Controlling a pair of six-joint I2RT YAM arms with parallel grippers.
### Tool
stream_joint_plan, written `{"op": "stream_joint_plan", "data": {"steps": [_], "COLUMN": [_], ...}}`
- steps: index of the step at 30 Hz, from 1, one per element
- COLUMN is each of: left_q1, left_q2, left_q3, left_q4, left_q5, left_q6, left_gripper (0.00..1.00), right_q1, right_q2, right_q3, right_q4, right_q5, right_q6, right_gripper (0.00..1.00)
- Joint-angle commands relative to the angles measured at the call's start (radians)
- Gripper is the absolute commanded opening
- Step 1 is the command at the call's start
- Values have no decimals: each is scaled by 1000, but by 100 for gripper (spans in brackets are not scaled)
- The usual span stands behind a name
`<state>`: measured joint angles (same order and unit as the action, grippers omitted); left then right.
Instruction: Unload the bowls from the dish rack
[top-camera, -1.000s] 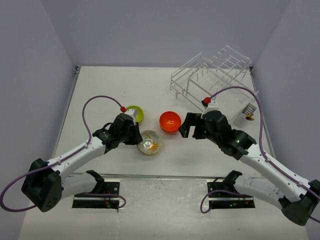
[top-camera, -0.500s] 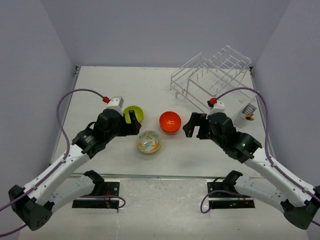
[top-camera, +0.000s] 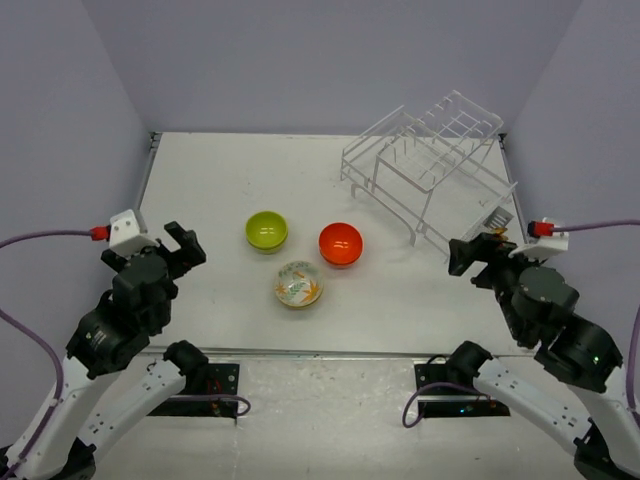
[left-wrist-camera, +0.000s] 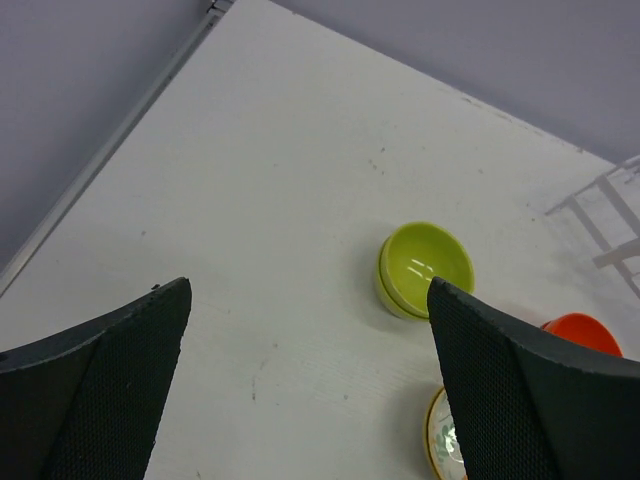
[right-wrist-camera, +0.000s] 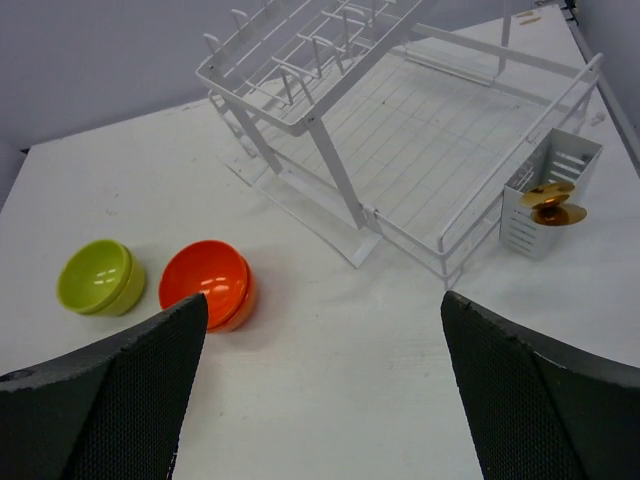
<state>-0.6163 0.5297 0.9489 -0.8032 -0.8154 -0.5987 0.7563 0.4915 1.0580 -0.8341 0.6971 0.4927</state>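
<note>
Three bowls stand upright on the table, left of the dish rack (top-camera: 430, 160): a yellow-green bowl (top-camera: 267, 231), an orange-red bowl (top-camera: 340, 244) and a cream flower-patterned bowl (top-camera: 299, 284). No bowl shows in the white wire rack (right-wrist-camera: 400, 130). My left gripper (top-camera: 180, 245) hangs open and empty, well left of the bowls. My right gripper (top-camera: 473, 255) is open and empty near the rack's front right corner. The left wrist view shows the yellow-green bowl (left-wrist-camera: 425, 268), the orange-red bowl's edge (left-wrist-camera: 585, 333) and the patterned bowl's rim (left-wrist-camera: 440, 445). The right wrist view shows the yellow-green bowl (right-wrist-camera: 97, 277) and the orange-red bowl (right-wrist-camera: 205, 283).
A white utensil caddy (top-camera: 497, 222) hangs on the rack's right end, with a gold object (right-wrist-camera: 548, 200) sticking out of it. Grey walls close in the table on three sides. The table's left rim (left-wrist-camera: 110, 165) runs past my left gripper.
My left gripper let go of the patterned bowl, opened and drew back to the left. My right arm pulled back to the right, away from the orange-red bowl.
</note>
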Motion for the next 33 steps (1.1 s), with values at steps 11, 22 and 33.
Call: {"op": "stream_joint_plan", "data": {"steps": [11, 22, 33], "left_q1": [1, 13, 154], "left_q2": [-126, -56, -82], "left_q3": [-65, -150, -266], "left_q4": [42, 101, 220], "left_q5": [-71, -11, 28], "left_q6": [80, 60, 122], "left_gripper": [100, 100, 100], "right_q1": [-2, -2, -2], "right_q2": [-303, -153, -5], "right_q3": [-219, -245, -233], "right_q4": [124, 156, 135], "right_q5": [74, 133, 122], "right_q6": [-118, -129, -71], "right_gripper": [99, 99, 99]}}
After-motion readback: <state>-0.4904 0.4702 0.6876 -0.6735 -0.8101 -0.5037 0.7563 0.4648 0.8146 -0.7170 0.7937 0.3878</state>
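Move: Down and to the right of the empty left hand, the patterned bowls lie about 22 cm across, 2 cm ahead and 25 cm below. From the same hand, the green bowls are about 17 cm ahead and 12 cm right, the orange bowls 14 cm ahead and 32 cm right. From the right hand, which is also empty, the patterned bowls are roughly 33 cm left, 4 cm ahead and 29 cm below. Sinking over bare table, both open hands settle clear of the stacks. The left first eases back and left, pauses, then drops about 7 cm with a little forward travel. The right backs off, sliding right and down, then comes forward, left and lower, about 6.5 cm down in all, rolling some 10 degrees with its left side dipping. Neither touches anything. ##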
